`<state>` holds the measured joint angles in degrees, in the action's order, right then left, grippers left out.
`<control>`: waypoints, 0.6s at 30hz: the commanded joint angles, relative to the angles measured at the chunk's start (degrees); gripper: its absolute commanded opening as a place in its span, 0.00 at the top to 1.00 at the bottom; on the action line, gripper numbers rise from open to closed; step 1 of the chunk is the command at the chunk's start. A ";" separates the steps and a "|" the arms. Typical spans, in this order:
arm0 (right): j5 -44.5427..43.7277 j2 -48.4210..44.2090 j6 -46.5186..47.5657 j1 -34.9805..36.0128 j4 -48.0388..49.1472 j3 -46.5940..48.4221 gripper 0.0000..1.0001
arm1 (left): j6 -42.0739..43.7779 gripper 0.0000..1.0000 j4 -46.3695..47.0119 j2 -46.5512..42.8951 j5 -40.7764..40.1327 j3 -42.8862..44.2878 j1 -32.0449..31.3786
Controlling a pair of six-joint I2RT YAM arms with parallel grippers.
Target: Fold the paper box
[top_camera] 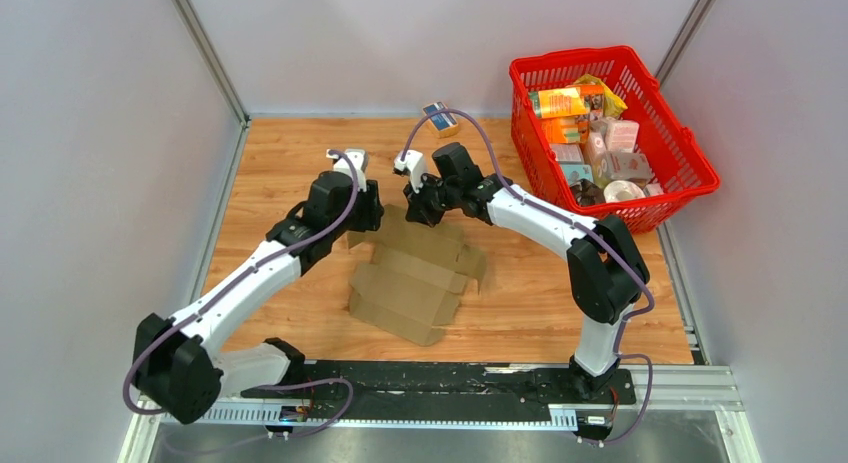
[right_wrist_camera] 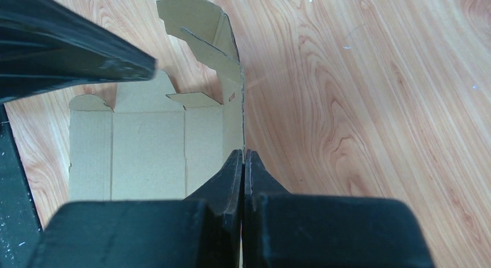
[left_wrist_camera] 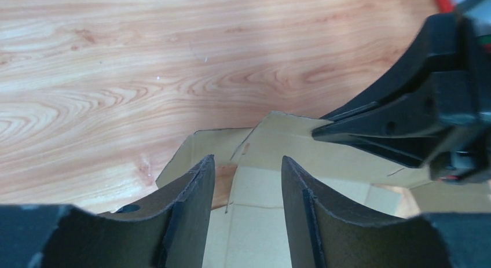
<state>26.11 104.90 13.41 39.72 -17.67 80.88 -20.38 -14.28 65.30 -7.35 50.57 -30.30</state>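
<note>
The paper box (top_camera: 415, 278), a plain brown cardboard blank, lies mid-table with its far flaps raised. My right gripper (right_wrist_camera: 243, 152) is shut on the top edge of a standing side wall of the paper box (right_wrist_camera: 147, 152), and the thin cardboard runs up from between its fingertips. My left gripper (left_wrist_camera: 248, 159) hangs open over the far-left part of the paper box (left_wrist_camera: 289, 146), with nothing between its fingers. In the top view the left gripper (top_camera: 375, 216) and the right gripper (top_camera: 420, 215) face each other closely over the box's far edge.
A red basket (top_camera: 690, 153) full of colourful packages stands at the back right. A small blue-and-tan box (top_camera: 440, 117) sits by the back wall. Grey walls close in the wooden table on three sides. The black base rail (top_camera: 450, 383) runs along the near edge.
</note>
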 commanded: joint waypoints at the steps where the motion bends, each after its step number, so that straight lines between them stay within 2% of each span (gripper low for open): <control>1: 2.01 -3.12 1.88 0.27 -0.87 1.74 1.00 | 3.86 0.48 -3.12 5.00 1.11 4.45 0.07; 6: 2.72 -3.56 2.15 0.27 -1.05 1.73 1.00 | 4.65 0.56 -2.16 8.88 2.33 5.07 -0.02; 11: 2.63 -3.39 2.41 0.70 -1.40 1.91 1.00 | 3.60 0.73 -0.49 10.99 3.23 4.45 -0.28; 16: 0.36 -3.74 2.24 1.58 0.44 0.42 1.00 | 2.89 0.95 -1.01 13.36 -1.68 5.51 -2.03; 18: -2.10 -3.65 1.36 1.76 0.97 0.33 1.00 | 2.54 1.00 -0.66 13.19 -5.72 4.90 -2.91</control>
<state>25.96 104.42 14.85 40.49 -19.42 80.88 -17.69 -16.43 77.54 -5.67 53.95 -32.03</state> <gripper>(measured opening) 0.008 0.038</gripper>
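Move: The near target is the upper left corner of the paper box's raised far wall, about 1 cm ahead, 2 cm right and 6 cm below the left hand. From that hand, the stretch of wall already pinched by the right fingers is some 8 cm right and 6 cm lower; the floor panel's middle is about 10 cm back, 7 cm right and 15 cm down. The corner lies some 6 cm left of the right hand, about level with it. The left corner of the raised box wall is taken between the left fingers: the left hand sinks about 5.5 cm, easing some 2 cm to the right, and tips roughly 10 degrees further down while its half-open fingers shut and pinch the card beside the fold. The right fingers, still closed on the same wall, keep their hold and ease about 1 cm back. ##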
